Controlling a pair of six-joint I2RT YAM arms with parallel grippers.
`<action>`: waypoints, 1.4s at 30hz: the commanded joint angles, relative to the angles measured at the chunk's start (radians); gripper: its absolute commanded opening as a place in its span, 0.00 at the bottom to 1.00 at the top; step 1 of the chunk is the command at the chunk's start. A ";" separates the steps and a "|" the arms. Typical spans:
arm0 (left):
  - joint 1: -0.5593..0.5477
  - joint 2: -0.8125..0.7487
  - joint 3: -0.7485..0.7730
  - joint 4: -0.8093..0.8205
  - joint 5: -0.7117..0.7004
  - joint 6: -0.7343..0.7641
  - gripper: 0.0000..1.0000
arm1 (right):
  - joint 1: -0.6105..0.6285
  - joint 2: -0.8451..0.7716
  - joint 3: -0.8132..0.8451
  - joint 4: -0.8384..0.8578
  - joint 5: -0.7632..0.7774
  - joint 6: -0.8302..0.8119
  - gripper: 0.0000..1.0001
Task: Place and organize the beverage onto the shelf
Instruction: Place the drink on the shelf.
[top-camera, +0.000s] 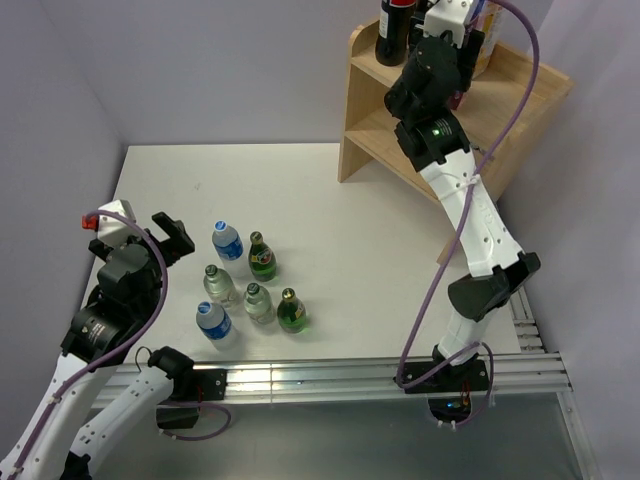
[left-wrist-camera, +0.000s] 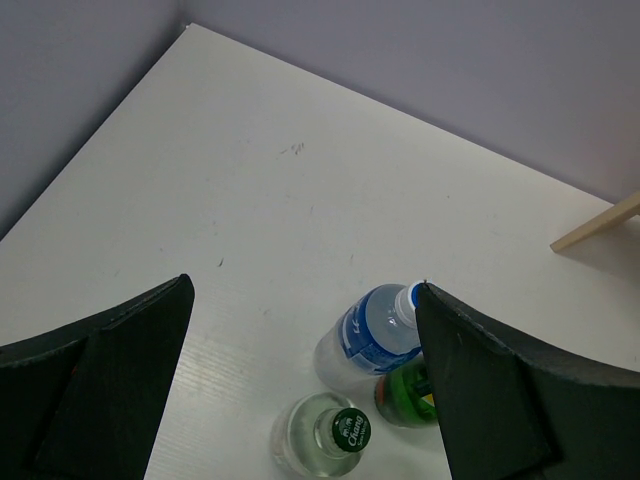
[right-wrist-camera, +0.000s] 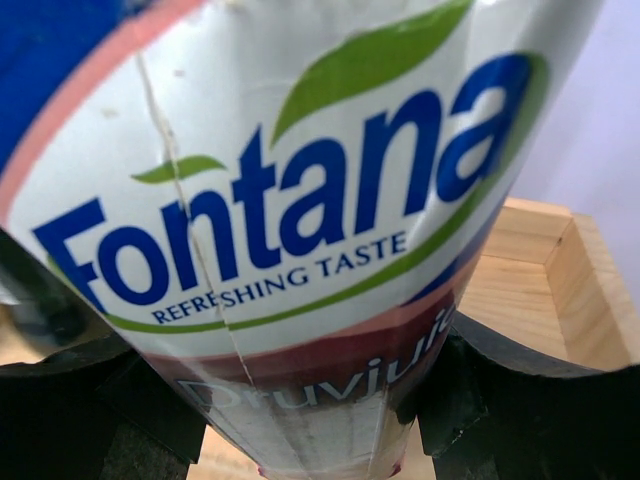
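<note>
My right gripper (top-camera: 452, 30) is up over the light wooden shelf (top-camera: 525, 95), and in the right wrist view the right gripper (right-wrist-camera: 310, 410) is shut on a white and blue "Fontana" juice carton (right-wrist-camera: 290, 220) that fills the frame, one black finger (right-wrist-camera: 510, 400) on each side. A dark cola bottle (top-camera: 395, 30) stands on the shelf's top left. My left gripper (top-camera: 175, 235) hangs open just left of several bottles on the table. Between the fingers of the left gripper (left-wrist-camera: 305, 390) I see a blue-labelled water bottle (left-wrist-camera: 375, 335), a clear green-capped bottle (left-wrist-camera: 335, 432) and a green bottle (left-wrist-camera: 405, 395).
The table group holds water bottles (top-camera: 228, 241), clear green-capped bottles (top-camera: 217, 284) and green glass bottles (top-camera: 291, 311), standing close together. The shelf sits at the table's far right corner against the walls. An aluminium rail (top-camera: 350, 378) runs along the near edge.
</note>
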 joint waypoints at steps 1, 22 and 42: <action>0.006 -0.025 -0.010 0.048 0.030 -0.005 0.99 | -0.026 -0.017 0.110 0.241 -0.058 -0.013 0.03; 0.012 0.000 -0.011 0.057 0.071 0.004 0.99 | -0.087 0.021 -0.078 0.342 0.008 0.102 0.04; 0.029 0.015 -0.016 0.069 0.113 0.010 0.99 | -0.075 0.194 0.110 0.183 0.043 0.130 0.12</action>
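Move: The right hand holds the Fontana carton over the shelf's upper board. The clear spot it is heading for lies about 5 cm ahead, 3 cm right and roughly 11 cm below. The pineapple carton stands some 10 cm ahead and 4 cm right; the nearer cola bottle about 11 cm ahead and 6 cm left, the other 8 cm ahead and 12 cm left. From the idle left hand that spot is roughly 25 cm ahead, 55 cm right and 15 cm up. Still pinching the Fontana carton between its pads, the right hand goes about 4 cm forward over the upper board towards the pineapple carton, easing some 2 cm down early on and 2 cm right. The wrist rolls its left side up by about 5 degrees and turns slightly clockwise, the grip unchanged; whether the carton's foot meets the board can't be seen. ##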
